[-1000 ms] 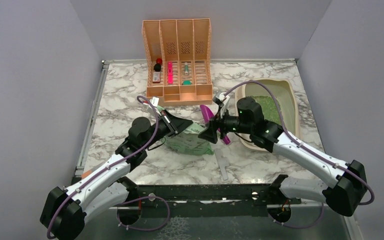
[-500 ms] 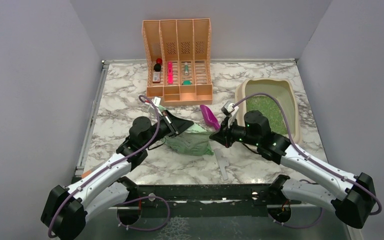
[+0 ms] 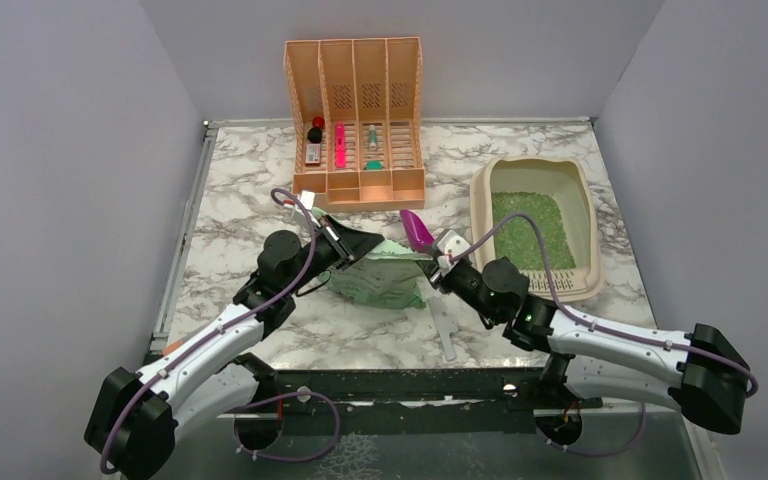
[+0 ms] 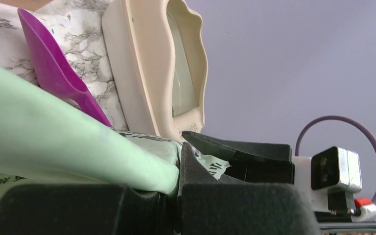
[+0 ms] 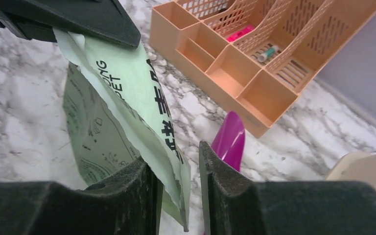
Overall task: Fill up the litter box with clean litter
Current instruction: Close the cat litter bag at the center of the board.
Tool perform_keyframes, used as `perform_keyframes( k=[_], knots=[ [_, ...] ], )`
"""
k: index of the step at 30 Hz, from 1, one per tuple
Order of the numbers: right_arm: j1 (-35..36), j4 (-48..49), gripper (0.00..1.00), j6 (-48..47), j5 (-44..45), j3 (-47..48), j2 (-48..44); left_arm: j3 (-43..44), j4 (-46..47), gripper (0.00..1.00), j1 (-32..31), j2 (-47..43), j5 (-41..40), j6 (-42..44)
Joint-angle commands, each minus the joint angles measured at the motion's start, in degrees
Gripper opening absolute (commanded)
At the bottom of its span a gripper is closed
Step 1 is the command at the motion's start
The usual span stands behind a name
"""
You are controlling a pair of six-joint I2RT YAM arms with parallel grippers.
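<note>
The beige litter box (image 3: 581,228) stands at the back right, and the green clean litter (image 3: 532,230) covers its floor. A pale green printed bag (image 3: 385,285) sits mid-table. My left gripper (image 3: 375,245) is shut on the bag's top edge; in the left wrist view the bag (image 4: 54,132) is pinched in that gripper (image 4: 178,166). My right gripper (image 3: 432,270) is at the bag's right edge. In the right wrist view this gripper (image 5: 176,181) is open, with the bag's torn edge (image 5: 171,161) hanging loose between the jaws.
A purple scoop (image 3: 418,230) lies on the marble between the bag and the litter box. The peach slatted organizer (image 3: 355,120) with small items stands at the back. A pale strip (image 3: 445,330) lies near the front edge.
My right arm has turned its gripper at the bag's right edge, leaving the purple scoop on the table. The left gripper keeps hold of the bag.
</note>
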Motion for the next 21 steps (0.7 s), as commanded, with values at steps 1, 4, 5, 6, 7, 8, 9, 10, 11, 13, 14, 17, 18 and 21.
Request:
perform_keyframes(
  k=[1,4,5,6,7,8,9,10,11,13,14,17,18,21],
  knots=[
    [0.4,10.5,0.36,-12.8,6.1,2.0,3.5,2.4,12.3,0.0,0.7,-0.9,-3.1,-0.1],
    [0.4,18.0,0.16,-18.6,8.6,-0.3,3.1,2.2,12.3,0.0,0.8,-0.9,-3.8,-0.2],
    [0.4,20.8,0.1,-19.8,10.1,-1.1,2.8,2.1,12.3,0.0,0.8,-0.9,-4.0,-0.2],
    [0.4,24.1,0.07,-21.4,11.7,-1.9,2.6,2.0,12.3,0.0,0.9,-0.9,-4.3,-0.2],
    [0.4,27.5,0.06,-22.7,13.1,-2.6,2.6,1.8,12.2,0.0,1.0,-1.0,-4.6,-0.3],
    [0.4,29.9,0.07,-23.3,13.7,-3.2,2.6,1.6,12.2,0.0,1.1,-1.2,-5.0,-0.4],
    [0.4,31.7,0.1,-24.2,13.5,-3.6,2.9,1.4,12.2,0.0,1.3,-1.3,-5.3,-0.4],
    [0.4,33.2,0.11,-25.0,13.5,-3.8,3.6,1.5,12.2,0.0,1.4,-1.3,-5.5,-0.4],
    [0.4,34.1,0.09,-25.0,14.5,-3.6,4.5,1.5,12.3,0.0,1.6,-1.3,-5.5,-0.3],
    [0.5,35.7,0.04,-23.9,18.5,-3.0,6.0,1.7,12.3,0.0,1.9,-1.1,-5.6,0.0],
    [0.5,38.5,0.03,-24.0,20.5,-3.5,6.8,1.8,12.3,0.0,2.0,-1.0,-5.7,0.1],
    [0.5,48.4,0.01,-27.2,26.9,-5.0,9.7,1.8,12.3,0.0,2.2,-0.7,-6.2,0.3],
    [0.5,49.5,0.01,-27.2,27.4,-5.4,9.9,1.9,12.3,0.0,2.3,-0.8,-6.3,0.5],
    [0.5,41.0,0.01,-20.3,25.4,-5.6,5.3,2.4,12.3,0.0,2.4,-0.4,-6.2,1.2]
  ],
)
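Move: The right edge of the bag's mouth already hangs between the right hand's half-open fingers, about 1 cm ahead and 1 cm left at pad height; from the left hand, which keeps the rim pinched, that edge is some 8 cm right, 3 cm back and 2 cm lower. The purple scoop lies about 9 cm ahead of the right hand, 2 cm right and 18 cm below, and the grey strip some 6 cm back, 4 cm right and 20 cm down. The right hand eases forward a little and shuts its fingers on the right edge of the bag's mouth, then draws that pinched edge up, forward and slightly to the right, about 5 cm in all, the fingers tipping upward some 20 degrees while the hand swings about 10 degrees clockwise. The left hand keeps its pinch on the other part of the rim and shifts some 2 cm forward and a little left, turning slightly counter-clockwise, so the mouth is held stretched between the two grippers. ##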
